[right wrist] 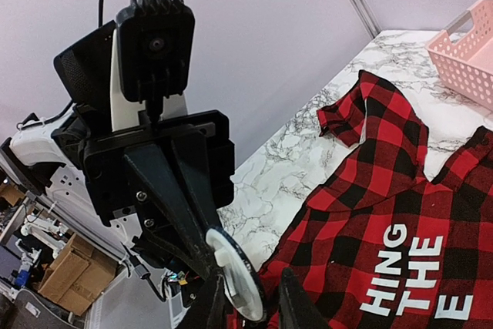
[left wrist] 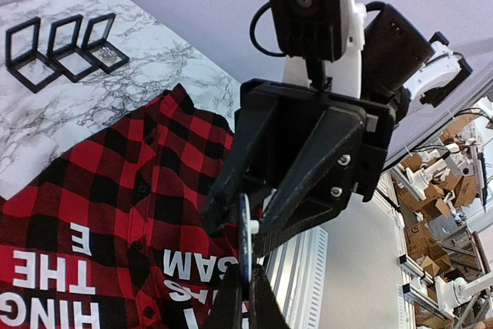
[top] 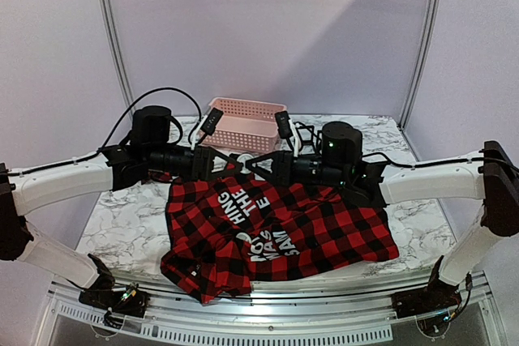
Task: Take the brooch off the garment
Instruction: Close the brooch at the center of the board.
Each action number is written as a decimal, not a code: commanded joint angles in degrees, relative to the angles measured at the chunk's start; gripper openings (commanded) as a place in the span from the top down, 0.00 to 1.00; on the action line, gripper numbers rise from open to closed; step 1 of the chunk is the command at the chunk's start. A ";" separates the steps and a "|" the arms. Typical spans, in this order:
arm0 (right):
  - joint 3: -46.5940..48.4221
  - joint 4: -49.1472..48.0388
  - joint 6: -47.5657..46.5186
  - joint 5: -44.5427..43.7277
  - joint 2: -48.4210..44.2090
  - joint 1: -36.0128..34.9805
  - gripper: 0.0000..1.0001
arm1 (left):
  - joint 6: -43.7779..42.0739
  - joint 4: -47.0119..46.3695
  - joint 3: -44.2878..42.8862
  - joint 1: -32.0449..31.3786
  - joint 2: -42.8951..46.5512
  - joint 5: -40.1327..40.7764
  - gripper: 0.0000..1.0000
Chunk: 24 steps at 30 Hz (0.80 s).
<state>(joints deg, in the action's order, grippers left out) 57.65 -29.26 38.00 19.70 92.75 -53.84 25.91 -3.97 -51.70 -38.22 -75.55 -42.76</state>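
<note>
The brooch (left wrist: 247, 248) is a thin round disc with a white back and a dark blue rim, held on edge in the air. My left gripper (left wrist: 248, 287) is shut on its lower edge. My right gripper (right wrist: 250, 298) faces the left one with its jaws apart on either side of the brooch (right wrist: 240, 279), and a gap shows beside one finger. In the top view both grippers, left (top: 233, 164) and right (top: 254, 166), meet above the collar end of the garment (top: 308, 224), a red-and-black plaid shirt with white lettering lying flat. Whether cloth still clings to the brooch is unclear.
A pink slotted basket (top: 243, 123) stands behind the grippers at the back of the marble table (top: 122, 216). Three small black open frames (left wrist: 65, 48) stand on the table beyond the shirt. Cables trail over both arms.
</note>
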 commanded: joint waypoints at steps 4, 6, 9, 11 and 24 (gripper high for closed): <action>-2.78 -3.34 -1.76 1.30 -0.69 0.71 0.63 | -1.54 2.19 -1.47 -0.02 -0.32 0.49 1.00; -3.31 -3.81 -2.25 1.58 -1.81 0.71 0.58 | -1.52 2.15 -1.47 0.07 -0.36 0.49 1.00; -4.40 -4.29 -3.13 2.42 -3.52 0.74 0.55 | -1.55 2.27 -1.47 0.16 -0.29 0.41 1.00; -5.88 -6.05 -3.10 4.17 -5.27 1.41 0.55 | -1.57 2.29 -1.47 0.16 -0.24 0.33 1.00; -5.84 -5.56 -0.93 15.98 -4.36 5.04 0.55 | 1.23 -4.89 0.07 -0.25 1.07 -6.98 1.00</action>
<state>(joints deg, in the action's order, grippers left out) 50.78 -35.94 36.64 32.21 87.35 -49.32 26.02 -5.52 -52.10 -38.20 -75.44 -46.02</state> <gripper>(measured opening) 0.463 0.033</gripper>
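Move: Between the facing grippers is the brooch, edge-on, its centre about 2 cm to the right of the left hand and 1 cm ahead; from the right hand it is about 1 cm to the left, level in height, with the fingers straddling its rim. From the right hand, the garment's middle lies some 24 cm below, 3 ahead and 6 to the right. The pink basket is roughly 33 cm ahead and 5 left, the black frames 25 ahead and 23 right, both some 22 cm lower. Opening its fingers from a narrow gap to about half wide, the right hand comes free of the brooch's clasp side. It dips a centimetre, then draws off to the right about 3 cm, also back some 2 cm and up, while turning around 10 degrees, mostly counter-clockwise. The left hand keeps its pinch on the rim, lifting about 1 cm at the end. ##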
